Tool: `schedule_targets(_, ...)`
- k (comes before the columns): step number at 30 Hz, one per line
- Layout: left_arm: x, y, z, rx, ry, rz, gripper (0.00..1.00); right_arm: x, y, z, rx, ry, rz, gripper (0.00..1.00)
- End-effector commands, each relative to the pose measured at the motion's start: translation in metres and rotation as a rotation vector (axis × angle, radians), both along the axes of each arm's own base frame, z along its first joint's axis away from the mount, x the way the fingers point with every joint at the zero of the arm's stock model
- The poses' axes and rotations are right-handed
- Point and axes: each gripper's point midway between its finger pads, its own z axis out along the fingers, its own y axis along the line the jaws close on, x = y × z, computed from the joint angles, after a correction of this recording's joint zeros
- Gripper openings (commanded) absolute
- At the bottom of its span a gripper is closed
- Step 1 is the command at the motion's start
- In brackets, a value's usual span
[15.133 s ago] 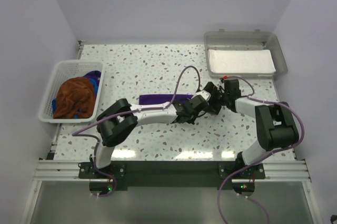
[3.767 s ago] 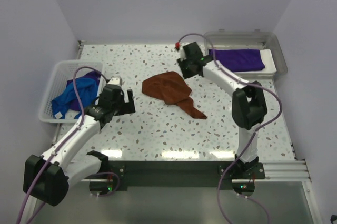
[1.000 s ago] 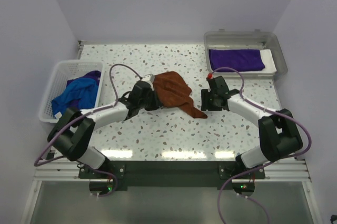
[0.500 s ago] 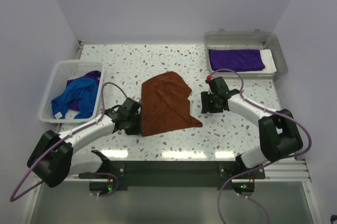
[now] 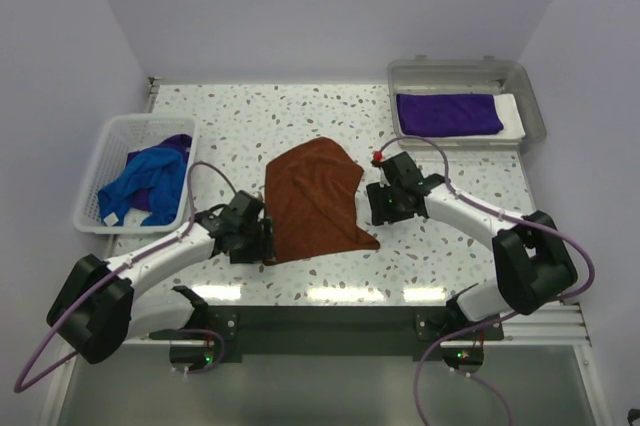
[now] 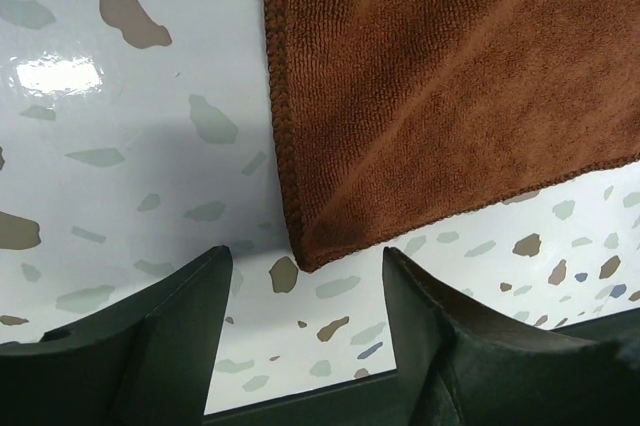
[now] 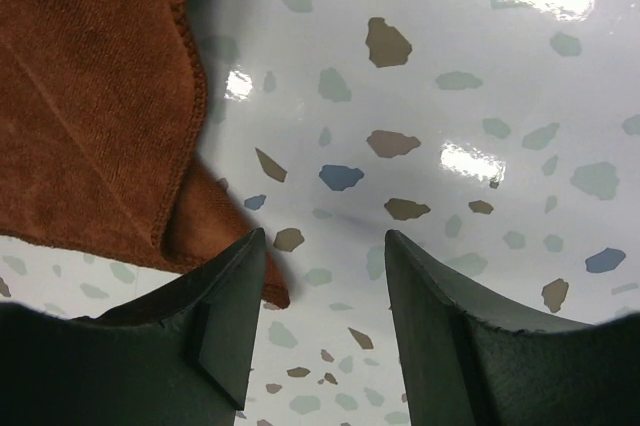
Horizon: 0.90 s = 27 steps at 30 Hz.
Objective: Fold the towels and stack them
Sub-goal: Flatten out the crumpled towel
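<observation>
A rust-brown towel (image 5: 315, 201) lies spread flat on the speckled table's middle. My left gripper (image 5: 263, 244) is open just off its near left corner. In the left wrist view that corner (image 6: 312, 251) lies ahead of the left gripper (image 6: 308, 291), with only bare table between the fingers. My right gripper (image 5: 373, 204) is open at the towel's right edge; the right wrist view shows the brown towel (image 7: 90, 116) beside the right gripper (image 7: 325, 281), nothing gripped. A folded purple towel (image 5: 448, 113) lies in the grey tray (image 5: 532, 106). A blue towel (image 5: 140, 184) and a purple towel (image 5: 172, 146) sit crumpled in the white basket (image 5: 92, 227).
The basket stands at the table's left edge and the tray, lined with a white sheet (image 5: 512, 106), at the back right. Walls close in the table on the left, back and right.
The left gripper pulled the brown towel's corner toward the near edge, spreading it, then opened and let it go. The right gripper stayed near the towel's right edge.
</observation>
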Motion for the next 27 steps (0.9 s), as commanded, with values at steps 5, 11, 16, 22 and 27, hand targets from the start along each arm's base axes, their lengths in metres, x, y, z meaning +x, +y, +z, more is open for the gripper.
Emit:
schedule_targets(5,-0.008,-0.001,-0.017,-0.008,0.027,0.008,0.60,-0.009,0.012,0.010,-0.009,-0.037,0.034,0.55)
schedule_targets(11,-0.012,-0.001,-0.027,0.007,0.050,-0.004,0.37,-0.022,0.012,0.003,-0.026,-0.003,0.068,0.55)
schedule_targets(16,-0.011,-0.003,-0.027,0.009,0.049,-0.010,0.06,-0.032,0.008,0.003,-0.031,0.015,0.079,0.56)
schedule_targets(22,-0.007,-0.002,-0.021,0.025,0.037,-0.013,0.00,-0.052,0.009,0.001,0.002,0.076,0.088,0.56)
schedule_targets(27,-0.007,-0.003,-0.019,0.017,0.031,-0.016,0.00,-0.059,0.009,-0.007,0.001,0.117,0.088,0.51)
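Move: The brown towel's near-left corner is right under the open left fingers, about 1 cm down and barely to the right. Its near-right corner lies some 6 cm back from the right hand, 1 cm to its left and 3 cm below. The white basket's middle is about 26 cm left of the left hand and 19 cm ahead; the folded purple towel lies roughly 22 cm ahead of the right hand and 16 cm to its right. The left fingers shut on the brown towel's left hem just by the near-left corner and pinch it, the hand sinking about 1 cm and edging 1.5 cm to the right as they close; it then holds still. Meanwhile the right hand, fingers staying half open, swings a little left and back, then draws straight back about 5 cm in all, ending with the near-right corner close before its fingertips. ##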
